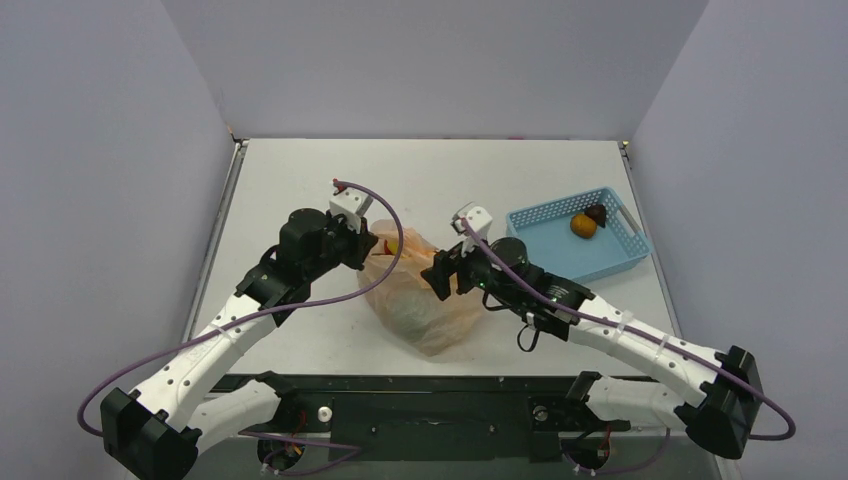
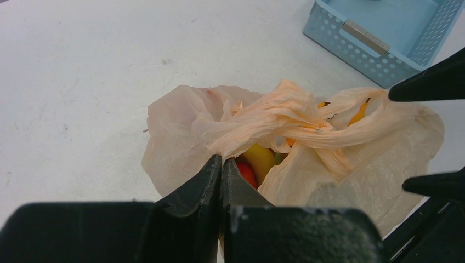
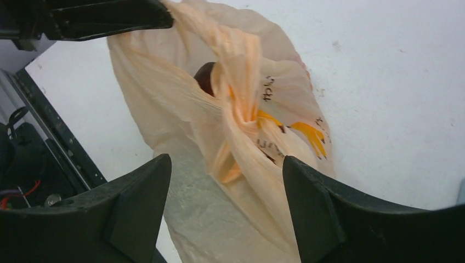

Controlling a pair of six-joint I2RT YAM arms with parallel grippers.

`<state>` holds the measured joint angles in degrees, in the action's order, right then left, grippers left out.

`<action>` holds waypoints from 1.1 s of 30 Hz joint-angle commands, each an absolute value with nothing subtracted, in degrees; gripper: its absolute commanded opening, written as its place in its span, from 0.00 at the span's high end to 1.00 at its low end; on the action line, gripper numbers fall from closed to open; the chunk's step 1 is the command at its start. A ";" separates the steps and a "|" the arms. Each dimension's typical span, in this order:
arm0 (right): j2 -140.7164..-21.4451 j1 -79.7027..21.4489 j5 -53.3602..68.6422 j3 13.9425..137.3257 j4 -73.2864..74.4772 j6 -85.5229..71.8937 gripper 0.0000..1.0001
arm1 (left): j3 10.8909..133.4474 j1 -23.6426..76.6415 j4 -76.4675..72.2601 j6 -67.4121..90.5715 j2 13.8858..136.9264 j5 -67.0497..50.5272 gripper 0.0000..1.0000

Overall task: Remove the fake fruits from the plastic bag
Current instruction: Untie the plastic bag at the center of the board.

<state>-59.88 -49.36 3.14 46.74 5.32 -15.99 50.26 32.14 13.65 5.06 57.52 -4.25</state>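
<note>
The peach-orange plastic bag (image 1: 418,303) lies crumpled mid-table between both arms. My left gripper (image 2: 221,159) is shut on the bag's rim (image 2: 241,129), holding it up at the left side (image 1: 366,247). Inside the mouth show fake fruits: a yellow one (image 2: 261,158) and a red one (image 2: 247,173). The right wrist view also shows a dark maroon one (image 3: 205,77). My right gripper (image 3: 225,162) hangs open over the bag's twisted handle (image 3: 241,118), with only loose film between its fingers. In the overhead view it sits at the bag's right side (image 1: 441,272).
A light blue perforated basket (image 1: 618,247) stands at the right. It holds an orange fruit (image 1: 583,226) and a dark maroon fruit (image 1: 597,212). The table's black front edge (image 1: 420,385) runs just below the bag.
</note>
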 commanded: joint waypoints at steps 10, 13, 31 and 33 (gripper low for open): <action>-72.56 -54.75 -11.67 53.33 1.65 -13.65 0.62 | 51.82 31.90 10.98 4.76 56.89 -3.98 1.00; -71.15 -54.71 -14.42 51.15 1.33 -15.53 0.98 | 51.46 31.89 10.99 5.19 55.90 1.42 1.00; -54.07 -36.74 3.88 33.69 -7.56 -31.76 1.00 | 49.70 29.97 9.72 5.60 49.95 3.44 0.98; -54.27 -36.78 5.22 34.80 -7.38 -31.19 1.00 | 49.00 29.97 8.69 4.97 49.03 -0.26 0.87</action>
<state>-54.28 -36.80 -0.54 32.71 -4.25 -30.55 49.28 30.26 13.50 6.46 51.66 8.23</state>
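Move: The tangled peach strap at the bag's loose knot is about 3 cm ahead, 3 cm left and 4 cm below the open right hand. The bag's full belly lies some 2 cm back, 3 cm left and 13 cm below that hand; the blue basket is about 15 cm ahead, 32 cm right and 17 cm below it. For the left hand, already pinching the bag's rim, that strap is roughly 10 cm to its right, 1 cm back and 4 cm lower. The loosened strap is pinched by the right hand, which dips about 4 cm while reaching left and forward and closes its fingers, then drags the strap some 10 cm right and a little forward, swinging clockwise about 20 degrees before easing slightly back. During this pull the left hand, still gripping the rim, draws it about 5 cm left and a bit up, turning some 15 degrees counter-clockwise. ##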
